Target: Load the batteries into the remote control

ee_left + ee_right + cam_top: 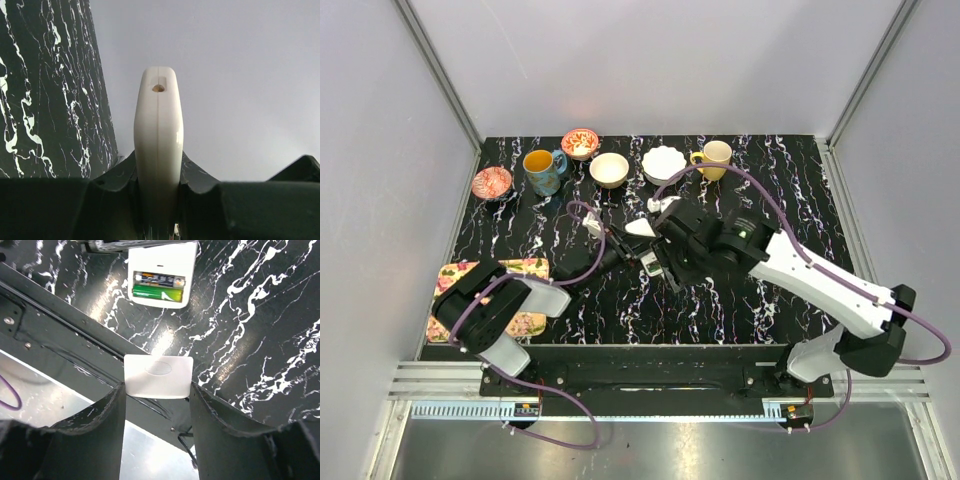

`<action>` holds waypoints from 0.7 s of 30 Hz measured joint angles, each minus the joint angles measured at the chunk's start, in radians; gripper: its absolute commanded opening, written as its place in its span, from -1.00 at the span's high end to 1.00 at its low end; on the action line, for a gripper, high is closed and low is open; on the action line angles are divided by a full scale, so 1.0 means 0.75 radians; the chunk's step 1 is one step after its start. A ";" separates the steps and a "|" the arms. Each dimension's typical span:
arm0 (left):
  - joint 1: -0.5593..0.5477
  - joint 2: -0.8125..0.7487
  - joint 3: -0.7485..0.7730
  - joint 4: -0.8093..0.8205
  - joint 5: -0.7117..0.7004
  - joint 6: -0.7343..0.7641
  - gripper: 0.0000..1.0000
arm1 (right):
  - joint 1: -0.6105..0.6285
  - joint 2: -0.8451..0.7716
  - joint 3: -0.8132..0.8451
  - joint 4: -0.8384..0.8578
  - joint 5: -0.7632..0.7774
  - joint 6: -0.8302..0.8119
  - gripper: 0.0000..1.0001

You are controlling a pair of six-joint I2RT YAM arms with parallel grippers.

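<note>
The white remote control (158, 125) stands edge-on in my left gripper (158, 165), which is shut on its lower end. In the right wrist view the remote control (161, 275) shows its open compartment with one black and one green battery (159, 286) lying inside. My right gripper (157, 390) is shut on the thin white back-cover panel (158, 376), which it holds by its side edges a short way below the compartment. From above, both grippers meet mid-table around the remote control (649, 263).
Along the back of the table stand a red patterned saucer (492, 183), a blue mug (542, 170), a red bowl (580, 143), a cream bowl (609, 169), a white scalloped bowl (664, 164) and a yellow cup (715, 158). A floral mat (525, 268) lies at the left.
</note>
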 measured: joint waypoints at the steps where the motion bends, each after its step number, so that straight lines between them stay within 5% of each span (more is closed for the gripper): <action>1: -0.014 0.023 0.018 0.000 -0.017 -0.011 1.00 | -0.001 0.023 0.023 -0.026 -0.002 -0.014 1.00; 21: -0.108 0.222 0.039 -0.003 -0.185 -0.138 1.00 | -0.107 0.325 0.061 -0.136 -0.177 -0.199 1.00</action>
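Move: The right hand already holds the white battery cover; the remote's open battery compartment, with both batteries in it, lies about 6 cm ahead, 4 cm to its left and some 4 cm lower. The left gripper's fingers, around the remote's middle, are roughly 8 cm ahead of the right hand, 6 cm to its left and 4 cm below. From the left hand, the cover lies about 8 cm back, 5 cm to the right and 5 cm above. Downward with both hands at once: the right lowers the cover about 6 cm while its fingers swing from a forward-left slant to nearly straight down, bringing it closer to the open compartment. The left, keeping its grip on the remote, sinks about 5 cm and eases some 2 cm right, its wrist tipping down about 10 degrees. Both grips stay shut. ##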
